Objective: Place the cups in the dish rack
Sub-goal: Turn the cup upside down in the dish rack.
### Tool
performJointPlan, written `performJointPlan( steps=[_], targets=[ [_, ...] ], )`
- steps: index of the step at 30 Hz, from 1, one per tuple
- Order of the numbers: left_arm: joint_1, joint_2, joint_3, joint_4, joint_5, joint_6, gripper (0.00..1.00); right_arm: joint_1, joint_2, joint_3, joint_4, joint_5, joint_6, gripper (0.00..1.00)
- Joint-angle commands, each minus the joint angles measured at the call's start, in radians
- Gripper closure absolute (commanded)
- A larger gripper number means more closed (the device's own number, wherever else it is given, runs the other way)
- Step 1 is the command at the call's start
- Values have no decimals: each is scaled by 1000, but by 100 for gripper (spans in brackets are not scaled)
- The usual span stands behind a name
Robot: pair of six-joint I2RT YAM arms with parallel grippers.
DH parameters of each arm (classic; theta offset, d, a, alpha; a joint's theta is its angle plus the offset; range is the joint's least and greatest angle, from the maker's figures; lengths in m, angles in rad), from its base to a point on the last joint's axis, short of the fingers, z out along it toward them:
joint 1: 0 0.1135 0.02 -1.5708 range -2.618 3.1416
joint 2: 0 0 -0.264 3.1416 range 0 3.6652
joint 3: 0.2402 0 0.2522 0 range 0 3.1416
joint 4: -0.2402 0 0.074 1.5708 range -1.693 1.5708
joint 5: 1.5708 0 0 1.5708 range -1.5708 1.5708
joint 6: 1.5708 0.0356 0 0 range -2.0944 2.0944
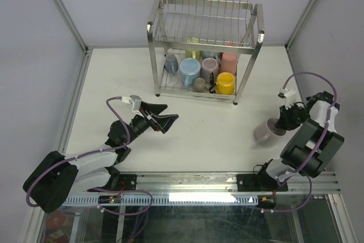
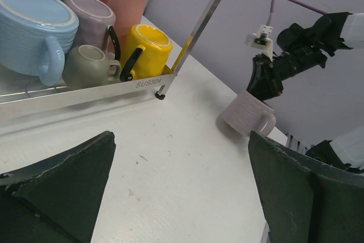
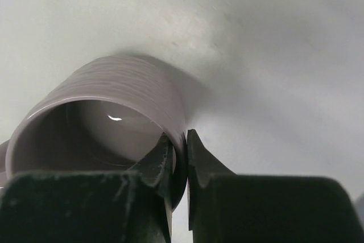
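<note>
A mauve cup (image 1: 263,131) lies tilted on the table at the right, its mouth toward my right gripper (image 1: 281,124). In the right wrist view that gripper (image 3: 181,140) is shut on the cup (image 3: 114,89), one finger inside the rim and one outside. The left wrist view shows the same cup (image 2: 247,115) and my right gripper (image 2: 264,83) on it. The steel dish rack (image 1: 257,32) stands at the back. Its lower tier holds several cups, among them a light blue one (image 1: 189,71), a yellow one (image 1: 226,82) and a pink one (image 1: 228,61). My left gripper (image 1: 170,112) hovers open over the table's middle, holding nothing (image 2: 181,138).
The rack's lower rail (image 2: 85,92) and one leg (image 2: 161,94) show in the left wrist view, with a small grey-beige cup (image 2: 88,66) beside the yellow cup (image 2: 151,49). White walls with metal posts enclose the table on three sides.
</note>
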Motion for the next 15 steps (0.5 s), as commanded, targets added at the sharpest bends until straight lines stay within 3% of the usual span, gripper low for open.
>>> performJointPlan(
  steps=[1,9,15],
  targets=[
    [10,21,11,133,55,-78,1,136,-33,85,-179,-215,4,100],
    [10,208,33,332,163,-290,1,501,-90,136,-198,-381,123,100],
    [8,457,72,609,297,-598,7,605,-78,194,-169,-523,155,100]
  ],
)
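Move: The right hand already holds the grey-purple cup by its rim. From that hand the dish rack's lower shelf is centred about 40 cm left and 26 cm ahead, a few centimetres lower; the foot of its near right leg is some 22 cm left and 13 cm ahead, and the yellow cup about 28 cm left and 22 cm ahead. From the empty left hand, the shelf's middle lies roughly 25 cm ahead and 14 cm right, well below. Quickly leftward, the right hand carries the cup some 19 cm over the table towards the dish rack, climbing about 6 cm on the way and swinging roughly 30 degrees counter-clockwise as its left side rolls up; the fingers keep their pinch on the rim. The open left hand eases about 4 cm right, slightly back and, in the end, down, turning clockwise. ##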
